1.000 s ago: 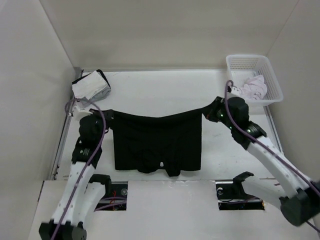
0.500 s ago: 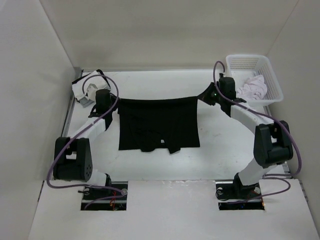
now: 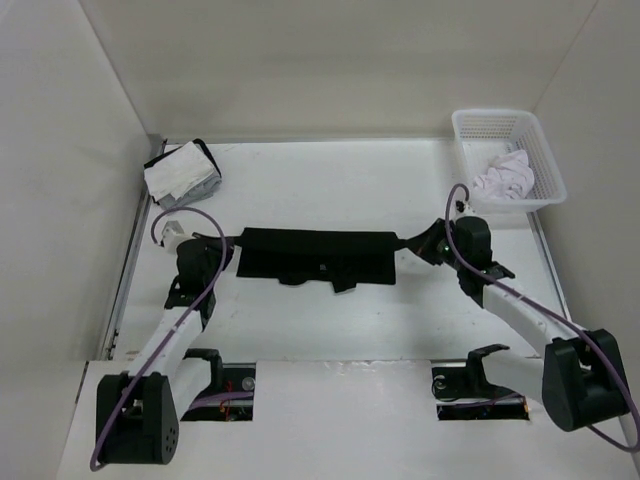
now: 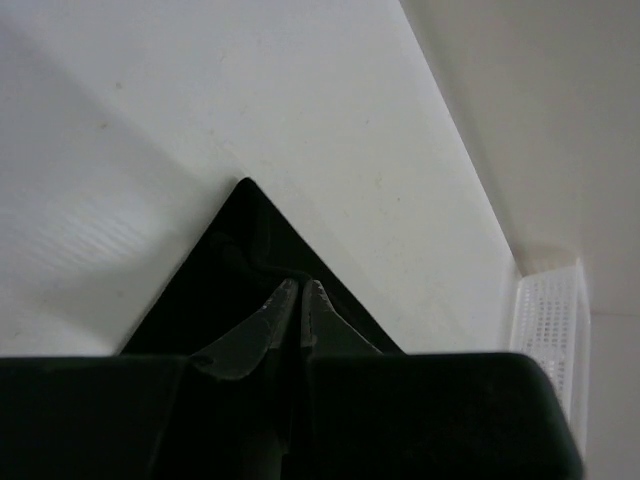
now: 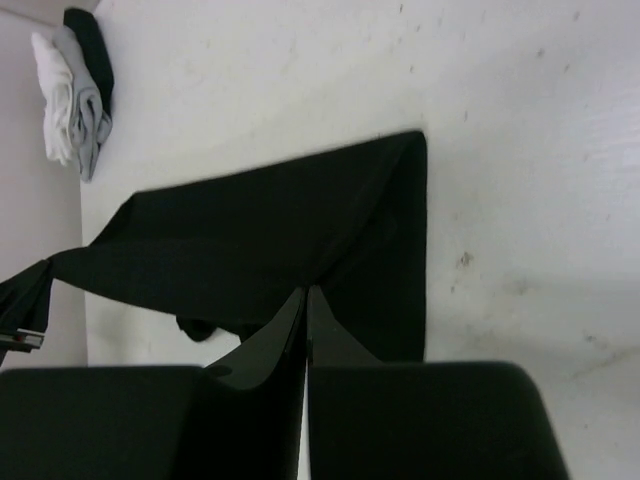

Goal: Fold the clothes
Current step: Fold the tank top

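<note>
The clothes, one black garment, are stretched as a low, narrow band across the middle of the table between both arms. My left gripper is shut on its left corner. In the left wrist view the fingertips pinch a taut black triangle of fabric. My right gripper is shut on the right corner. From the right wrist, the closed gripper meets the black cloth, which spreads leftward over the white table. Part of the garment's lower edge sags in small folds.
A white plastic basket at the back right holds a pale lilac-white garment. A white-and-grey cloth stack lies at the back left. Walls close in the table on three sides.
Both arms have drawn back toward the near edge and come down with the garment. The hanging sheet of black fabric has collapsed into a short, wide band.
</note>
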### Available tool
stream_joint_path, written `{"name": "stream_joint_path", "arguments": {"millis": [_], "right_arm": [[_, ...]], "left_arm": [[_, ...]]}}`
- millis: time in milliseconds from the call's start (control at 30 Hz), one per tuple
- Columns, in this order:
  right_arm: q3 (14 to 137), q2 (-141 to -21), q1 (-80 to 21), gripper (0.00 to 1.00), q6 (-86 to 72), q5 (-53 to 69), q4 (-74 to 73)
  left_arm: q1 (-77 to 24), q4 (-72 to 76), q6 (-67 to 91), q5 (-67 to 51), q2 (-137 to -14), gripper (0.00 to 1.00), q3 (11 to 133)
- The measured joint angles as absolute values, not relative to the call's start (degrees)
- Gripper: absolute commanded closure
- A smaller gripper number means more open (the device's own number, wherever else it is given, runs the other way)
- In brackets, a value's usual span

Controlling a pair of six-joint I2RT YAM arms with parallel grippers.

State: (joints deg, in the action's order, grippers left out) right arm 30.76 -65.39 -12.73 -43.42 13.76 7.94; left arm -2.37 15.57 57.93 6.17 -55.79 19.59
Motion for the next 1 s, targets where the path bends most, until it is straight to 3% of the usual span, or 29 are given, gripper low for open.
{"name": "stream_joint_path", "arguments": {"millis": [233, 467, 533, 700, 833, 1000], "right_arm": [[22.41, -58.04, -18.22, 0.99, -45.34, 10.24, 7.90], [16.45, -54.68, -24.14, 0.95, -48.45, 5.76, 5.98], [15.42, -54.46, -25.91, 0.89, -49.69, 4.75, 5.06], [14.02, -52.12, -27.86, 0.58, -51.72, 2.46, 3.20], [14.33, -52.86, -27.38, 0.50, -51.24, 1.87, 3.46], [17.37, -62.76, -23.92, 0.51, -49.47, 2.46, 6.55]], "left_arm": [[0.36, 14.35, 57.58, 3.03, -47.51, 0.96, 13.30], [2.55, 14.48, 57.19, 1.23, -48.45, 0.92, 9.72], [3.36, 14.48, 57.17, 0.71, -48.86, 0.89, 8.56], [7.05, 14.06, 57.17, -1.48, -47.53, 0.76, 6.52], [9.96, 12.78, 57.23, -3.53, -42.78, 0.74, 5.85], [7.05, 13.47, 57.41, -3.70, -42.13, 0.74, 6.04]]}}
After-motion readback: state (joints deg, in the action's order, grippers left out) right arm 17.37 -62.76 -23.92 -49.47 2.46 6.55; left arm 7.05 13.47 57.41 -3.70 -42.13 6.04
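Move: Both hands hold the tank top's hem in the air. The near corners of the part already on the table, where the hem is going, lie about 9 cm back and 10 cm below each hand: roughly 2 cm left of the left hand, straight in line for the right. The fold lies some 3 cm ahead of both hands. The folded stack is about 15 cm ahead and 13 cm left of the left hand; the white basket is some 19 cm ahead and 25 cm right of the right hand. Both grippers, still pinching the hem corners, carry the hem back and down towards the near edge, then open and let go. The left goes about 5 cm back and 6 down, drifts left as it opens partway and rises a little; the right goes some 9 cm back and 7 down, opens about halfway, then eases forward and lower over the near right corner. ##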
